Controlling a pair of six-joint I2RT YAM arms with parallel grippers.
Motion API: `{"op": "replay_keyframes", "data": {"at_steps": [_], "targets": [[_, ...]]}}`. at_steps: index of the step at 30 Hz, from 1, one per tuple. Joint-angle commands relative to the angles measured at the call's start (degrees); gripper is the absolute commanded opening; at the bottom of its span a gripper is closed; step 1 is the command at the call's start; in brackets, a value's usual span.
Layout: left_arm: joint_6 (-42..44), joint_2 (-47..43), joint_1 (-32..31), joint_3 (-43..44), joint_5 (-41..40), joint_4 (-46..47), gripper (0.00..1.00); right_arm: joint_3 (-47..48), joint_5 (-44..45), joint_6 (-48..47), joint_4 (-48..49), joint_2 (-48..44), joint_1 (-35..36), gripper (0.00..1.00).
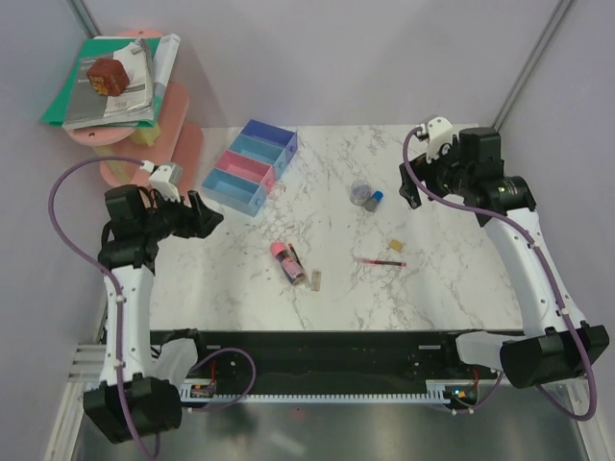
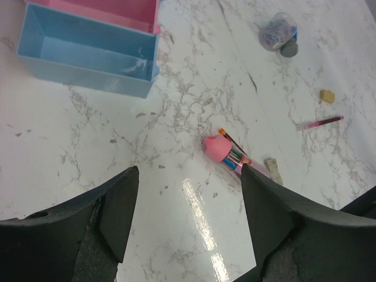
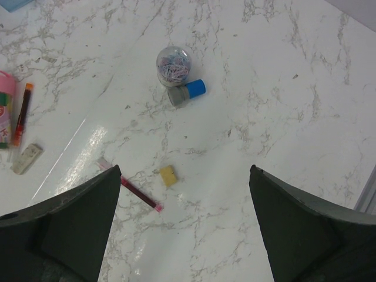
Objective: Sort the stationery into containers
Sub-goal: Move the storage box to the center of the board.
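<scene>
The containers (image 1: 231, 200), four joined trays in light blue, pink and darker blue, stand at the back left; the nearest light blue one (image 2: 82, 79) looks empty. The stationery lies loose on the marble: a pink-capped tube (image 1: 286, 259) (image 2: 218, 147) with a tan block (image 1: 313, 280) beside it, a thin red pen (image 1: 380, 260) (image 3: 140, 195), a yellow-tan block (image 1: 394, 246) (image 3: 168, 175), a clear round jar (image 1: 360, 189) (image 3: 174, 63) and a grey blue-capped cylinder (image 1: 374, 201) (image 3: 187, 92). My left gripper (image 1: 207, 216) (image 2: 189, 170) hovers open near the trays. My right gripper (image 1: 411, 184) (image 3: 185, 170) hangs open, holding nothing.
A tiered pink round shelf (image 1: 178, 134) stands off the table's back left, topped by stacked books and papers (image 1: 125, 91) with a brown block (image 1: 108, 75). Grey walls close in the back and sides. A dark rail (image 1: 317, 360) runs along the near edge.
</scene>
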Motion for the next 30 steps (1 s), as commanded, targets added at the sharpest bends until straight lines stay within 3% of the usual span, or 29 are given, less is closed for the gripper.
{"op": "replay_keyframes", "data": {"at_steps": [1,7,10,22,30], "targets": [[-8.9,8.9,-4.9,0.9,-11.0,8.3,0.77,2.6,3.9,-1.8,3.4,1.2,1.0,0.98],[-12.5,22.3,-16.8,8.0,-23.3,13.6,0.76,-2.2,5.3,-2.6,5.2,-0.2,1.2,0.98],[-13.4,29.2,-19.5,12.4,-28.5,14.6,0.76,-3.3,5.8,-2.6,5.3,-0.5,1.3,0.98],[-16.6,50.0,-22.4,29.6,-36.2,16.4,0.75,-4.2,5.9,-2.9,4.9,-0.2,1.7,0.98],[-17.0,56.3,-24.0,34.2,-39.6,15.4,0.74,-4.9,6.0,-3.2,5.1,-1.1,1.7,0.98]]}}
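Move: The storage box is about 26 cm ahead of my left hand, 5 cm to its right and some 20 cm below. The pink-capped bottle lies much nearer, roughly 7 cm ahead and 12 cm to the right of that hand. The pink shelf stands about 17 cm to the left of the box and level with it. From my right hand the box is some 40 cm to the left, 22 cm ahead and 23 cm lower. I reach my left hand forward about 22 cm to the storage box, dipping 7 cm early, running level, then sinking again to end 10 cm lower and some 5 cm to the right, over its near compartments. The fingers stay open and touch nothing yet, while the wrist tips down and swings counter-clockwise, some 15 degrees each. My right hand sinks slightly, still open and empty. ##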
